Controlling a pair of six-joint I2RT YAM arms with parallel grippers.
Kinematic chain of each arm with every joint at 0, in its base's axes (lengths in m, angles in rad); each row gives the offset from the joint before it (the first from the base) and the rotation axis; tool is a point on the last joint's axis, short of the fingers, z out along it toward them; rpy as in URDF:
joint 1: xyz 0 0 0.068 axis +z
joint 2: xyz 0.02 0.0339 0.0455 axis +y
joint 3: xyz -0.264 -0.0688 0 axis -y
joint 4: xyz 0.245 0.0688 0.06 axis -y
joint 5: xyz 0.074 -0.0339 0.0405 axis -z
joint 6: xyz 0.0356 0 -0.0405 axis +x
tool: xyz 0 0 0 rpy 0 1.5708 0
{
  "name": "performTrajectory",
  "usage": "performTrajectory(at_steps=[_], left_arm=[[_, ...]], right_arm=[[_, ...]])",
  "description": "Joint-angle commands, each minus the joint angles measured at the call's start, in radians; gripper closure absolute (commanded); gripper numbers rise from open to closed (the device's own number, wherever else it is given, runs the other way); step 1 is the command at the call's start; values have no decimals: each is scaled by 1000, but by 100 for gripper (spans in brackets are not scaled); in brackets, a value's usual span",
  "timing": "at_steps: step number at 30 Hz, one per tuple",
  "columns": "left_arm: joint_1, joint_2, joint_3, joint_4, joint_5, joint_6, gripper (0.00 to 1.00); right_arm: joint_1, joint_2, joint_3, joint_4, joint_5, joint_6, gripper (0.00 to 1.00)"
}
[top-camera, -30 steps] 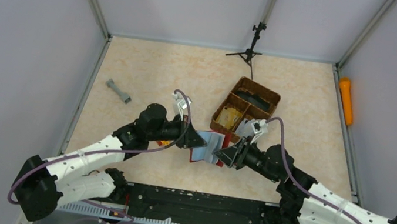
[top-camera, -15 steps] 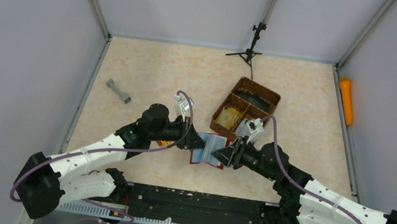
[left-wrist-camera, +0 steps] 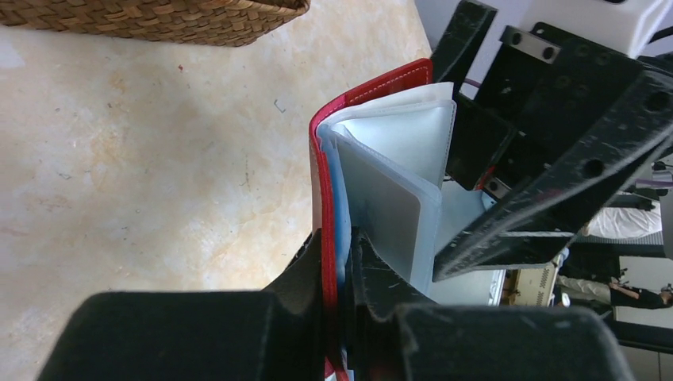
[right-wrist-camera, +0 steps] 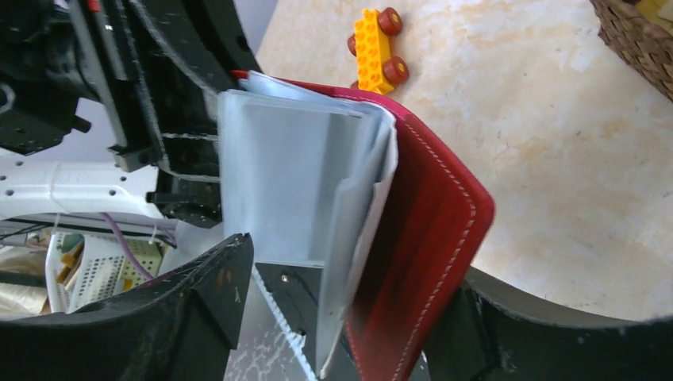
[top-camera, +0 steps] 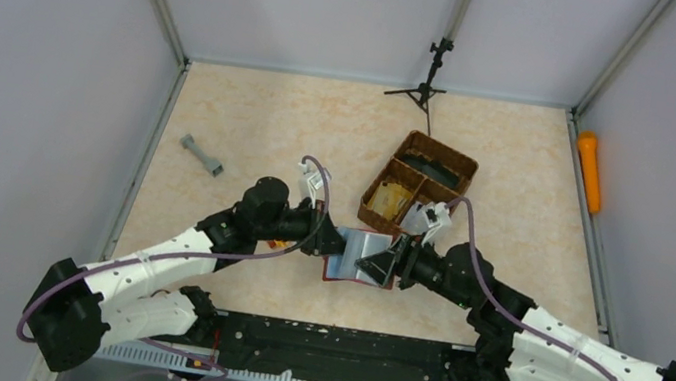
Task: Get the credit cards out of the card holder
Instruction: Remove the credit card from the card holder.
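Observation:
The dark red card holder point(top-camera: 357, 254) is held open and upright off the table between both arms. My left gripper point(top-camera: 336, 244) is shut on its red cover point(left-wrist-camera: 321, 182), with the pale plastic sleeves point(left-wrist-camera: 397, 143) fanned out beyond. My right gripper point(top-camera: 375, 265) is open. Its jaws straddle the holder's other red cover point(right-wrist-camera: 428, 230) and sleeves point(right-wrist-camera: 294, 175) without closing on them; the gripper shows in its own wrist view point(right-wrist-camera: 353, 270). I cannot make out any credit card in the sleeves. The left gripper's own view point(left-wrist-camera: 337, 242) shows the cover pinched.
The brown wicker basket point(top-camera: 450, 157) stands just behind the grippers, with something tan-yellow point(top-camera: 394, 197) in its near-left compartment. An orange toy block point(right-wrist-camera: 373, 48) lies under the left arm. A grey dumbbell-shaped part point(top-camera: 201, 155) lies far left. A small tripod point(top-camera: 428, 83) stands at the back.
My right gripper has come down a little and opened wider around the holder's free side. The left gripper keeps its hold and has hardly moved.

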Motion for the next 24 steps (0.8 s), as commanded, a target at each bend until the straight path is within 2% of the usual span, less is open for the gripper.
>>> performTrajectory(at_steps=[1,2,5,24], left_arm=[[-3,8,52,7,-26,6,90],[-3,11,54,6,-29,-1,91],[-4,21,57,16,-26,-22,91],[-19,65,62,15,-90,-44,92]], right_arm=[[7,-22,29,72,-36,-11,22],[7,-17,30,76,-38,-8,18],[7,15,43,62,-32,-4,12],[7,128,93,93,-28,18,7]])
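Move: The open card holder, pinched at its left part by the left hand, has its middle about 4 cm to the left hand's right and 2 cm back. From the right hand that middle is some 3 cm left, roughly level fore and aft, at fingertip height. The basket's middle lies about 20 cm ahead of the right hand, 7 cm to its right and 14 cm below; the yellow toy car is some 24 cm left, 3 cm ahead and 15 cm below. Right fingers spread wider, easing 1.5 cm left towards the card holder; left keeps its pinch, sinking about 2 cm. ##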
